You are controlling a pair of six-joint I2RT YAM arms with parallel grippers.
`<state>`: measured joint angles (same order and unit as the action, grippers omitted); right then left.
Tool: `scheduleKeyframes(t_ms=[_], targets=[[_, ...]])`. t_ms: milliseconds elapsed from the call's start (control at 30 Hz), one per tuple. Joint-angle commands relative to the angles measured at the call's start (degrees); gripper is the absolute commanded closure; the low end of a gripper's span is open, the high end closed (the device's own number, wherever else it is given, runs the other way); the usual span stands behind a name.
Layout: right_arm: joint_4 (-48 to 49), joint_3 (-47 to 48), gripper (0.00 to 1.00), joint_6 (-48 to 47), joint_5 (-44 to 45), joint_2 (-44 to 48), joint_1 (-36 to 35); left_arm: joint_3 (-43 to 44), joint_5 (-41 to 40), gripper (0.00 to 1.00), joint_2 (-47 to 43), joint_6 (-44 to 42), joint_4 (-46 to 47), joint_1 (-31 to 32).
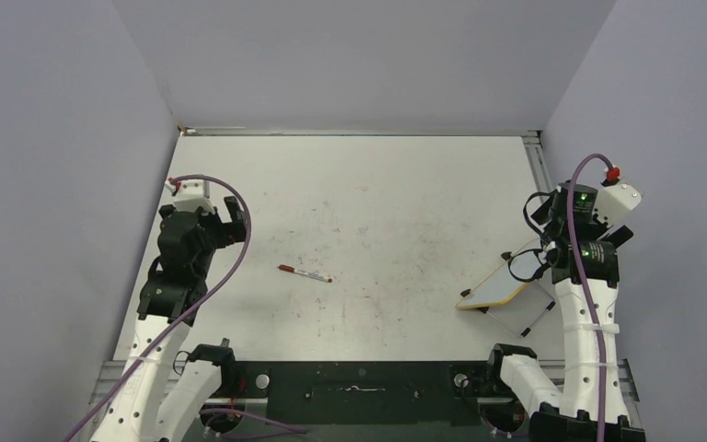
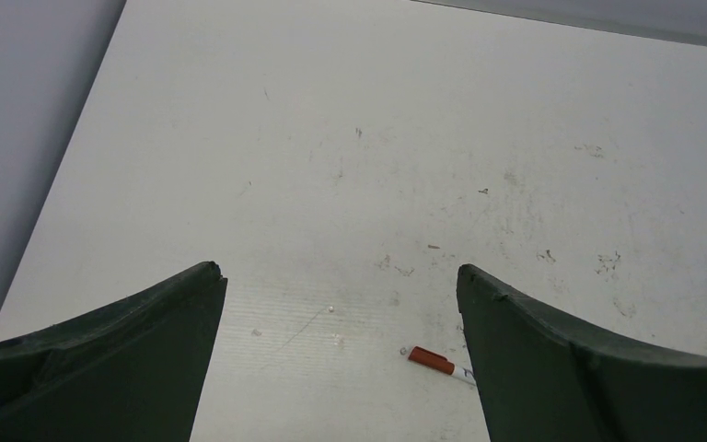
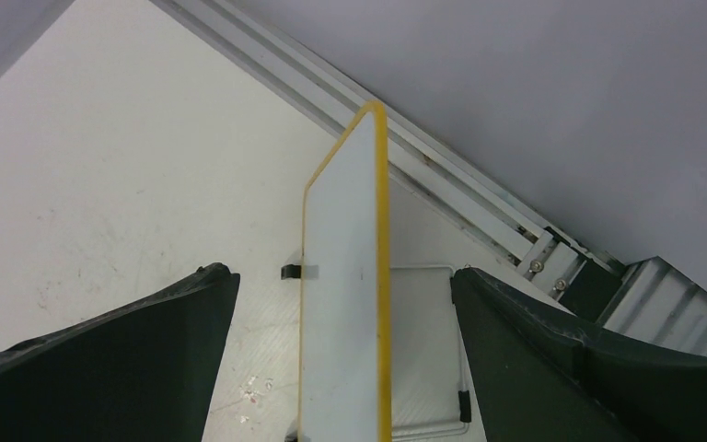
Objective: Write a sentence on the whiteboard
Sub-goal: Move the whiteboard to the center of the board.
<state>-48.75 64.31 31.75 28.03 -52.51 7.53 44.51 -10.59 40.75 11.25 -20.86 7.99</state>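
Note:
The whiteboard [image 1: 495,290] leans tilted on a wire stand at the table's right side. Seen from above, the whiteboard [image 3: 345,304] has a pale glossy face and a yellow rim. No sentence shows on that face. My right gripper [image 1: 529,262] hovers over its upper edge. In the right wrist view the right gripper [image 3: 342,272] is open, one finger on each side of the board and neither touching it. A red-capped white marker [image 1: 305,273] lies on the table's middle. My left gripper [image 1: 228,226] is open at the far left, holding nothing; the marker [image 2: 437,362] lies on the table below it, off to its right.
The wire stand [image 3: 433,350] props the board from behind. A metal rail [image 3: 479,198] runs along the table's right edge just past the board. Grey walls close in the table on three sides. The tabletop [image 1: 377,212] is scuffed with faint red marks.

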Motion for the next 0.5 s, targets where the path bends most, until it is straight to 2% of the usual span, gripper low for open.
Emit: scheduleKeyframes(t_ms=[0, 133, 333, 467], targets=[[-5.5, 2.1, 0.1, 2.6, 3.5, 0.0, 0.4, 0.4, -1.8, 0.04, -0.1, -1.5, 0.8, 1.8], [-7.3, -0.8, 0.09, 4.8, 0.2, 1.8, 0.4, 0.7, -2.4, 0.04, 0.4, -2.1, 0.6, 3.5], [-8.2, -3.8, 0.0, 6.5, -3.9, 3.8, 0.4, 0.7, -2.9, 0.04, 0.6, -2.3, 0.4, 5.0], [-8.5, -5.8, 0.08, 7.3, -6.3, 4.6, 0.4, 0.7, -3.0, 0.04, 0.4, -2.3, 0.4, 5.1]])
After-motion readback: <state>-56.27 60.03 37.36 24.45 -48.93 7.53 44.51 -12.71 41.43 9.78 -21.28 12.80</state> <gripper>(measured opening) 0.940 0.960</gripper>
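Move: The small yellow-framed whiteboard leans on its stand under the right hand, its middle about 4 cm back, 2 cm to the left and 18 cm below. Its wire stand is some 12 cm back, 3 cm to the right and 23 cm down. The table's side rail runs level with the hand, about 12 cm to its right and 26 cm below. From the left hand the whiteboard is roughly 8 cm back, 71 cm to the right and 17 cm below. Down towards the whiteboard goes the right hand, wide open, with the board's upper edge lined up between its fingers but no touch to be seen. It first draws back, then sinks more steeply and eases left: about 4 cm down, 3 cm back and 2 cm left in all, left side rolling up and fingers tipping down slightly. The left hand, open and empty, drifts almost 2 cm right. ##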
